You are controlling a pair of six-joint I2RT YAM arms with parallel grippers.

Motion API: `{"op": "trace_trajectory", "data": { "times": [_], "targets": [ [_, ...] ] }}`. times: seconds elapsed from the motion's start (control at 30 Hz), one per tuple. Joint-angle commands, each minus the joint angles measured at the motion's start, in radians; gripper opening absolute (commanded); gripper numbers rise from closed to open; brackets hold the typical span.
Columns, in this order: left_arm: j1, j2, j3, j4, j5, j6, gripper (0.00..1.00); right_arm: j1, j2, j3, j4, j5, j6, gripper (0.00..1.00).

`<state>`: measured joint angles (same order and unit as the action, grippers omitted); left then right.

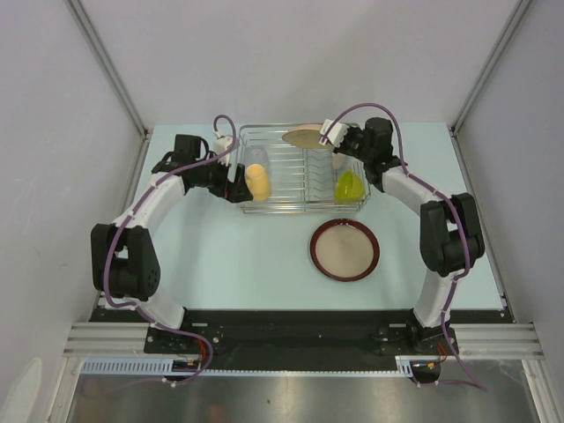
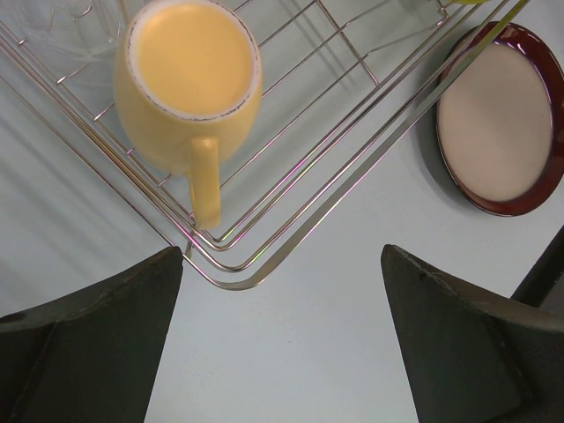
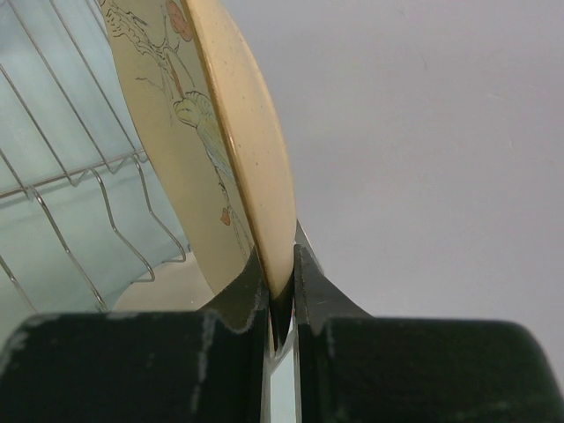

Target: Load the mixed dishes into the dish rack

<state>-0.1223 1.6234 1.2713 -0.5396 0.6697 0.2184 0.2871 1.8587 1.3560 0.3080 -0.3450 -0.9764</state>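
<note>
The chrome dish rack [image 1: 304, 210] stands at the back middle of the table. In it lie the yellow-orange mug [image 1: 257, 182] upside down, the clear glass [image 1: 256, 157] behind it, and the lime-green bowl [image 1: 349, 186] at the right. My right gripper [image 1: 328, 134] is shut on the rim of the wooden leaf-pattern plate [image 1: 304, 137] and holds it on edge above the rack's back. My left gripper [image 1: 236, 187] is open and empty at the rack's front-left corner. The beige plate with the dark-brown rim [image 1: 344, 249] lies flat on the table in front of the rack. I cannot make out the white bowl.
In the left wrist view the mug [image 2: 189, 79] stands with its handle toward the rack's corner wire [image 2: 291, 238], and the beige plate [image 2: 498, 119] shows at the right. In the right wrist view the rack's wires [image 3: 70, 189] are to the left of the plate [image 3: 238, 115]. Grey walls enclose the table.
</note>
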Motion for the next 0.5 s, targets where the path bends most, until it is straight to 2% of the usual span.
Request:
{"op": "trace_trajectory", "data": {
  "times": [0.0, 0.47],
  "targets": [
    [-0.002, -0.011, 0.002, 0.013, 0.033, 0.010, 1.00, 0.003, 0.008, 0.049, 0.198, 0.020, 0.025, 0.00],
    [0.000, -0.007, 0.022, 0.001, 0.028, 0.012, 1.00, 0.018, 0.114, 0.049, 0.238, 0.087, 0.084, 0.00]
  ]
}}
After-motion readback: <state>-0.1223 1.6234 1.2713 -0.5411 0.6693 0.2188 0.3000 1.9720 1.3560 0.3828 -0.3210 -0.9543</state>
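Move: The right hand holds the flowered plate on edge; the rack slots meant for it lie about 6 cm to this hand's left, level with it fore and aft and some 12 cm below. The white plate is about 3 cm right, 2 cm back and 9 cm below; the green bowl about 5 cm right, 9 cm back and 12 cm below. From the idle left hand those slots lie roughly 11 cm ahead, 19 cm right, 4 cm below. The right hand keeps its pinch and lowers the flowered plate about 5 cm towards the slots, easing slightly forward. ##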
